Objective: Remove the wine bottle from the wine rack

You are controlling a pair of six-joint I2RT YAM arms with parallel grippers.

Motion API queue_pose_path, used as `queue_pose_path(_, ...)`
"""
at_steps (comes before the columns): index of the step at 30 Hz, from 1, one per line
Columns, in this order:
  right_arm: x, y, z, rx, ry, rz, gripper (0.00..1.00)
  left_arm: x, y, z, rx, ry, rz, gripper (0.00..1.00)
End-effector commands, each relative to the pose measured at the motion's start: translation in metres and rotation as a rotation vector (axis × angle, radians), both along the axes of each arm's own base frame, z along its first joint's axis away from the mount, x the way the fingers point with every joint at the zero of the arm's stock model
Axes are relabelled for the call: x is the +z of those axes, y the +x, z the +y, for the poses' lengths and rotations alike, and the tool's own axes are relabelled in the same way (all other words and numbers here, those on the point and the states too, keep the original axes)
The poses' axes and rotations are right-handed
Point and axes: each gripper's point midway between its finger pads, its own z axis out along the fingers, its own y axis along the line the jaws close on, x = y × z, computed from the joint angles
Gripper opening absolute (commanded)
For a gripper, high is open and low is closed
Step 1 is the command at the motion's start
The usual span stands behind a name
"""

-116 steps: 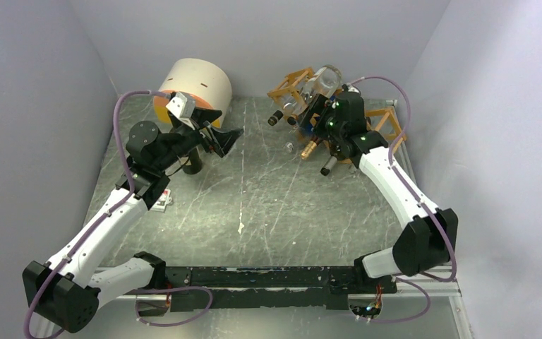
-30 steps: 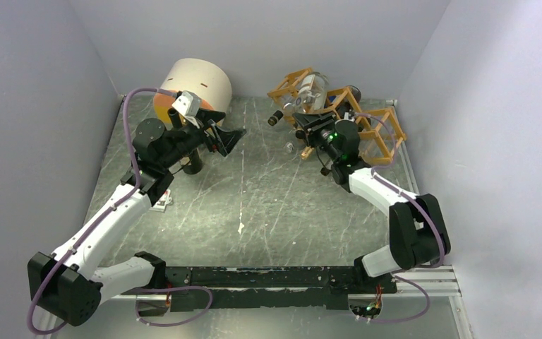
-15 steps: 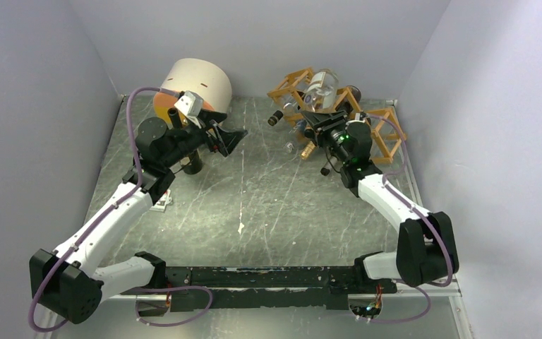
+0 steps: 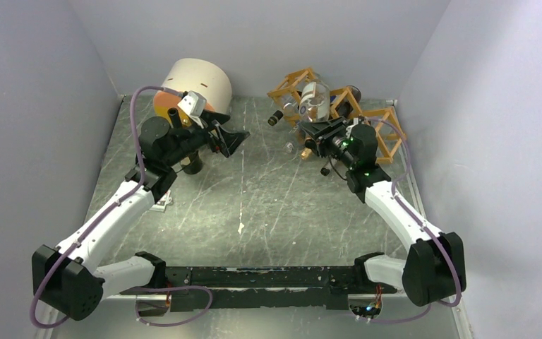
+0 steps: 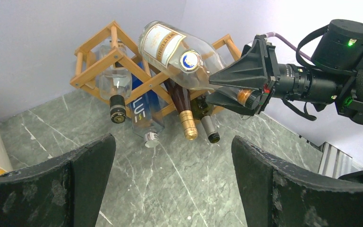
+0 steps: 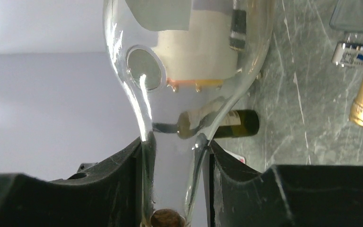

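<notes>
The wine bottle (image 5: 179, 52) is clear glass with a cream label. It is held tilted above the orange-tan wine rack (image 5: 97, 66), neck pointing away from the wall. My right gripper (image 5: 246, 87) is shut on that neck. In the right wrist view the black fingers (image 6: 246, 189) press both sides of the glass neck of the wine bottle (image 6: 184, 47), cork at the bottom edge. From above, the bottle (image 4: 315, 99) is held over the rack (image 4: 289, 83) with the right gripper (image 4: 317, 134) in front. My left gripper (image 4: 234, 138) hangs open and empty, facing the rack.
Other bottles stay in the rack's cells: a gold-capped one (image 5: 186, 125), a blue-lettered clear one (image 5: 144, 116) and a black-capped one (image 5: 117, 101). A cream and orange cylinder (image 4: 194, 85) stands back left, a dark bottle (image 4: 193, 164) beside the left arm. Walls close three sides.
The right wrist has shifted right and toward the near side, its elbow swinging down, drawing the held bottle slightly out over the rack. The left arm has barely moved.
</notes>
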Motion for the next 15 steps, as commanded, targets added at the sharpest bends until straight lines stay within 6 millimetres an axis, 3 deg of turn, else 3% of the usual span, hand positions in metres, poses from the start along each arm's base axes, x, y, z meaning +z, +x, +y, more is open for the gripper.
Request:
queue_pose_path(1,0.095,-0.027,0.01,0.095,0.051,-0.306,0.0,0.014,-0.005,-0.009,-0.055,-0.027,-0.04,0.96)
queue_pose_path(8,0.1,-0.06,0.022,0.181,0.025,-0.285,0.0,0.009,-0.006,-0.015,-0.079,-0.021,-0.032,0.96)
queue_pose_path(15,0.065,-0.088,0.035,0.296,-0.053,-0.152,0.0,-0.002,-0.009,-0.027,-0.118,-0.001,-0.043,0.99)
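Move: In the right hand's closed fingers, the clear wine bottle is already held by its neck, its middle about 10 cm ahead and 4 cm above. The open left gripper is roughly 20 cm to the left, 3 cm back and 5 cm higher. The rack's middle lies some 10 cm ahead, 10 cm right and 15 cm below, the black-capped bottle about 10 cm ahead, 6 cm left and 12 cm below. From the left hand, the clear bottle is about 13 cm ahead and 18 cm right, 2 cm below. Drawing the clear bottle back from the rack by its neck, the right hand travels about 7 cm back and some 3 cm left, picking up speed and barely sinking. Its grip stays shut while the wrist swings some 10 degrees counter-clockwise and tips slightly down. The left hand, fingers wide open, edges a centimetre or two right and down towards the bottle. ##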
